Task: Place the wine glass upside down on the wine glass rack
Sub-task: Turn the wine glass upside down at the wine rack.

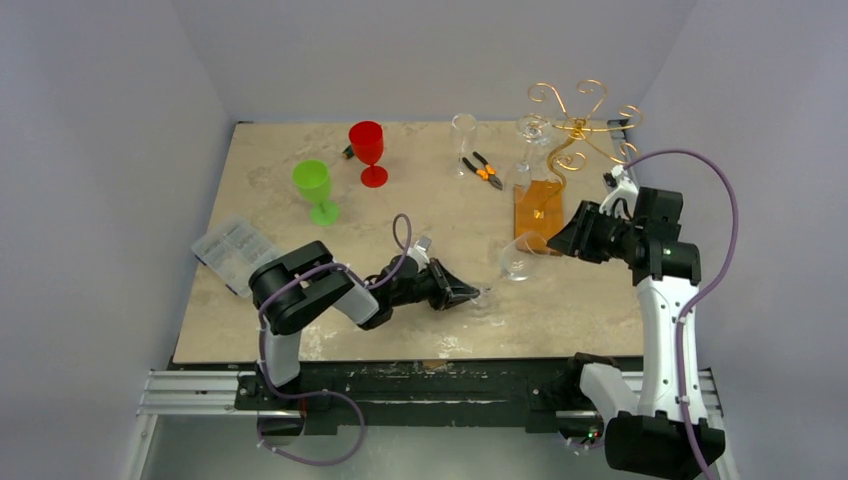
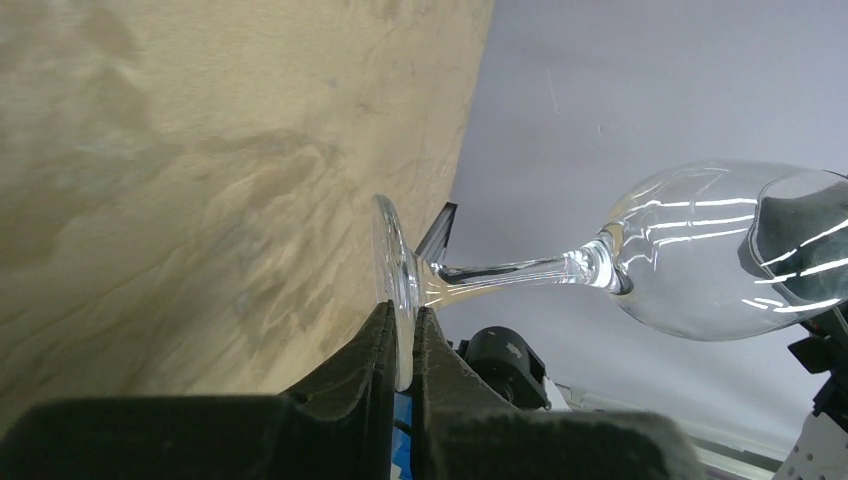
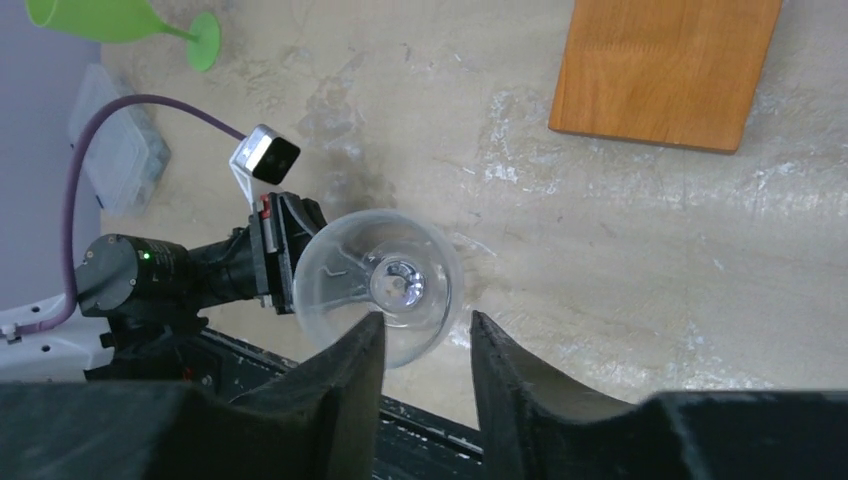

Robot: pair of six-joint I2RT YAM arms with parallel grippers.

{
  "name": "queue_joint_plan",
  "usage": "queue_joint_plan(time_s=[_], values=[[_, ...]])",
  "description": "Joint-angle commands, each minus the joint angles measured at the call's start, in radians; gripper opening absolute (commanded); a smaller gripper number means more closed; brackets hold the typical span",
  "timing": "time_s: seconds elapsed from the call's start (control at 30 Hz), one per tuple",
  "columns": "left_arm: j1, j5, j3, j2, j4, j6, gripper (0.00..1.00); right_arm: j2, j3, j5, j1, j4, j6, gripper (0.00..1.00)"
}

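Observation:
The clear wine glass [image 1: 517,262] is held tilted above the table, its mouth raised towards my right gripper. My left gripper [image 1: 470,293] is shut on the glass's foot; in the left wrist view the fingers [image 2: 380,345] pinch the foot's edge [image 2: 398,290], and the stem and bowl [image 2: 700,250] run off to the right. My right gripper [image 1: 560,243] stands open at the bowl's mouth [image 3: 380,285], its jaws apart [image 3: 425,325] with the rim's lower edge by the left finger. The gold wire wine glass rack [image 1: 577,125] stands on its wooden base [image 1: 538,208] at the back right.
A red goblet [image 1: 368,150] and a green goblet [image 1: 315,188] stand at the back left. A clear glass [image 1: 463,135], another by the rack [image 1: 531,132] and orange-handled pliers [image 1: 485,170] lie near the rack. A clear plastic box [image 1: 230,252] sits at the left edge.

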Motion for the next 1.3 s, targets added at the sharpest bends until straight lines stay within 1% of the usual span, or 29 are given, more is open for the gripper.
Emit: queue_joint_plan(time_s=[0.0,0.13,0.33,0.4,0.57,0.63,0.73,0.87,1.0,1.1,1.23,1.27], values=[[0.037,-0.012,-0.050,-0.074,0.123,0.014,0.00,-0.032,0.004,-0.032,0.002,0.035,-0.024,0.43],[0.068,-0.003,-0.108,-0.091,0.157,0.019,0.00,-0.040,0.007,-0.063,0.002,0.039,-0.043,0.54],[0.111,0.037,-0.178,-0.121,0.153,0.066,0.00,-0.091,0.025,-0.125,0.001,0.029,-0.143,0.71],[0.124,0.051,-0.194,-0.140,0.131,0.092,0.00,-0.105,0.035,-0.144,0.000,0.027,-0.176,0.74],[0.146,0.071,-0.216,-0.227,0.007,0.186,0.00,-0.135,0.056,-0.208,-0.027,0.006,-0.260,0.75],[0.149,0.071,-0.219,-0.294,-0.076,0.244,0.00,-0.152,0.066,-0.218,-0.038,-0.006,-0.282,0.75],[0.152,0.063,-0.210,-0.407,-0.250,0.342,0.00,-0.178,0.091,-0.227,-0.043,-0.038,-0.314,0.75],[0.152,0.007,-0.158,-0.574,-0.578,0.509,0.00,-0.196,0.163,-0.240,-0.047,-0.082,-0.336,0.75],[0.153,-0.087,-0.055,-0.720,-0.899,0.689,0.00,-0.184,0.252,-0.273,-0.049,-0.110,-0.339,0.75],[0.153,-0.163,0.034,-0.800,-1.139,0.817,0.00,-0.151,0.322,-0.334,-0.050,-0.134,-0.348,0.75],[0.153,-0.272,0.161,-0.874,-1.331,0.973,0.00,-0.076,0.400,-0.383,-0.049,-0.196,-0.404,0.74],[0.152,-0.278,0.194,-0.885,-1.368,1.016,0.00,-0.054,0.412,-0.406,-0.049,-0.218,-0.421,0.74]])
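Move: The left hand already pinches the wine glass by its foot, and the rack lies about 20 cm ahead of it and 15 cm to its right. From that hand the pliers lie some 30 cm ahead and 2 cm right, the green glass 22 cm ahead and 35 cm left. For the right hand, the wine glass's middle is about 9 cm left, 3 cm back and 8 cm below; the rack is 17 cm ahead, 2 cm left. Left hand carries the glass about 15 cm left, dipping then rising, fingertips tilting down; right opens, lifts away. ##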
